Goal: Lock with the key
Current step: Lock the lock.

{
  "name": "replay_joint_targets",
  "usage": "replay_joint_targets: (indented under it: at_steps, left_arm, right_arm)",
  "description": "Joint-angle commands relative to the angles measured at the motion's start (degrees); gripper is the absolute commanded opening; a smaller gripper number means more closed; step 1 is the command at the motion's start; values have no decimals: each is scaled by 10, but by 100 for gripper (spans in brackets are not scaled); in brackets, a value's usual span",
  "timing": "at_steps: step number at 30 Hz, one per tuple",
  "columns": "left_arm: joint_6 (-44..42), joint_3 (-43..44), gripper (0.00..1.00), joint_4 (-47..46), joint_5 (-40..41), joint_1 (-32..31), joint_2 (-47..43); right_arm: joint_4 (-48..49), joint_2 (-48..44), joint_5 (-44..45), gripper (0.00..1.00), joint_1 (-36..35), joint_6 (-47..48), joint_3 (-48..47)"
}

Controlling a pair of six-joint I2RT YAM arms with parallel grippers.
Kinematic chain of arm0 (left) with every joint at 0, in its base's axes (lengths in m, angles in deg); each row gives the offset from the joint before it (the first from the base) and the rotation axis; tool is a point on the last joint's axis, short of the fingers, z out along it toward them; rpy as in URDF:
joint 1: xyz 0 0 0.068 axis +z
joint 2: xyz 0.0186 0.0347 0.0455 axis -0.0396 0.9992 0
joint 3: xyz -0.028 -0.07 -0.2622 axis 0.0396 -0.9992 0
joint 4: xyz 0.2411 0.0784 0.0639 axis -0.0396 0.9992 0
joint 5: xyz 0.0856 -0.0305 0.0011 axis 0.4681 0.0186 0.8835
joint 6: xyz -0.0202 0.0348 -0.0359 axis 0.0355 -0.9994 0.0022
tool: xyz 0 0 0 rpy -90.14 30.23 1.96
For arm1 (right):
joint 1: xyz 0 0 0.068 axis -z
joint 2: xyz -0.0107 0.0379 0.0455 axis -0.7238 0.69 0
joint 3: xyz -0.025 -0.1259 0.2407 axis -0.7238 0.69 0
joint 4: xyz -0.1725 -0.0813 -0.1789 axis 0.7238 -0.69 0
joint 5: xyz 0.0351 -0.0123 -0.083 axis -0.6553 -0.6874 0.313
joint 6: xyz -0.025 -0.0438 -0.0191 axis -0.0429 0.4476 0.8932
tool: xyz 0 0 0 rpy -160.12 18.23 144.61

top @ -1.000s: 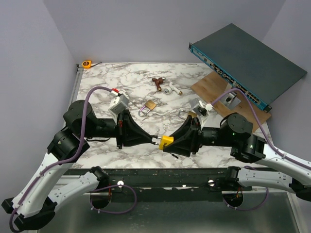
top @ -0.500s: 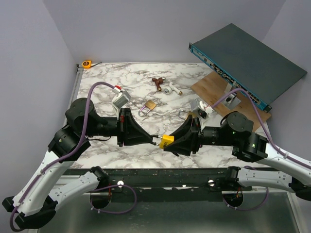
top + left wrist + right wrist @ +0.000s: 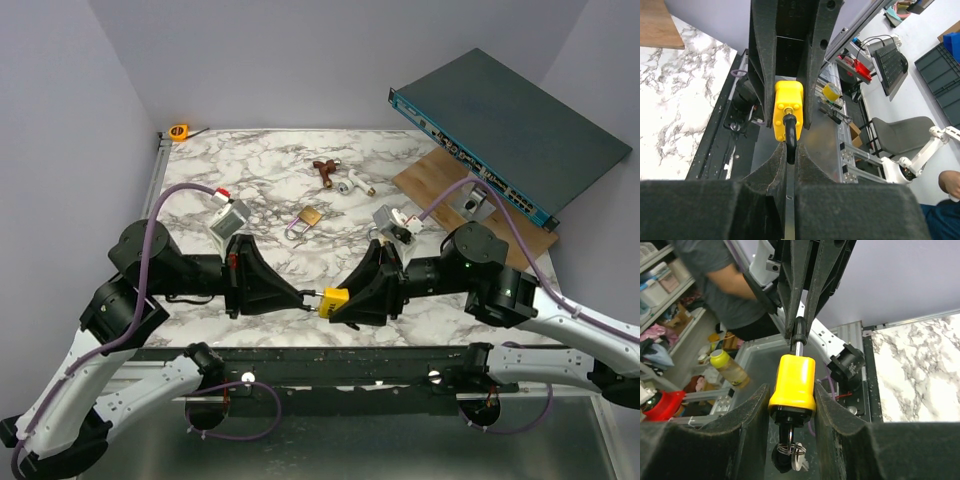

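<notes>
A small yellow-and-black padlock [image 3: 335, 300] hangs in the air over the table's front edge, between my two grippers. My right gripper [image 3: 791, 390] is shut on its yellow body [image 3: 792, 382]. The key [image 3: 790, 452] sticks out of the padlock's black underside, with a ring and a second silvery key dangling from it. My left gripper [image 3: 788, 152] is shut on the black-sleeved shackle [image 3: 790, 137]. From the left wrist the yellow body [image 3: 788, 107] shows between the right gripper's fingers. A bare silvery stretch of shackle [image 3: 798, 347] shows above the body.
A brass padlock [image 3: 311, 216] lies mid-table, with small brown and white parts [image 3: 338, 178] behind it. A wooden board [image 3: 440, 180] and a dark network switch [image 3: 505, 140] fill the back right. A yellow tape measure [image 3: 178, 131] sits in the back left corner.
Both arms have shifted left and toward the front edge, carrying the padlock slightly that way. Both grips are unchanged.
</notes>
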Motion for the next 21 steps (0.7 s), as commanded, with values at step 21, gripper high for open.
replay_joint_targets:
  at_steps: [21]
  left_arm:
    - [25, 22, 0, 46, 176, -14, -59]
  right_arm:
    - [68, 142, 57, 1, 10, -24, -123]
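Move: The yellow padlock is already between the hands: its body's middle lies about 4 cm to the right of the left hand, which has the black-sleeved shackle bow pinched, and about 2 cm to the left of the right hand, level and neither ahead nor back for both. The keys hang some 4 cm straight below the right hand. A brass padlock lies on the table about 32 cm ahead of the right hand, 6 cm to its left and some 38 cm below. The yellow padlock is carried as one piece by both hands, about 5 cm to the left, forward and up, with a tiny draw back first and the lift easing off near the end. The left fingers keep their pinch on the shackle while that hand swings some 20 degrees counter-clockwise about the bow; the right hand keeps its grip on the body and hardly turns. ##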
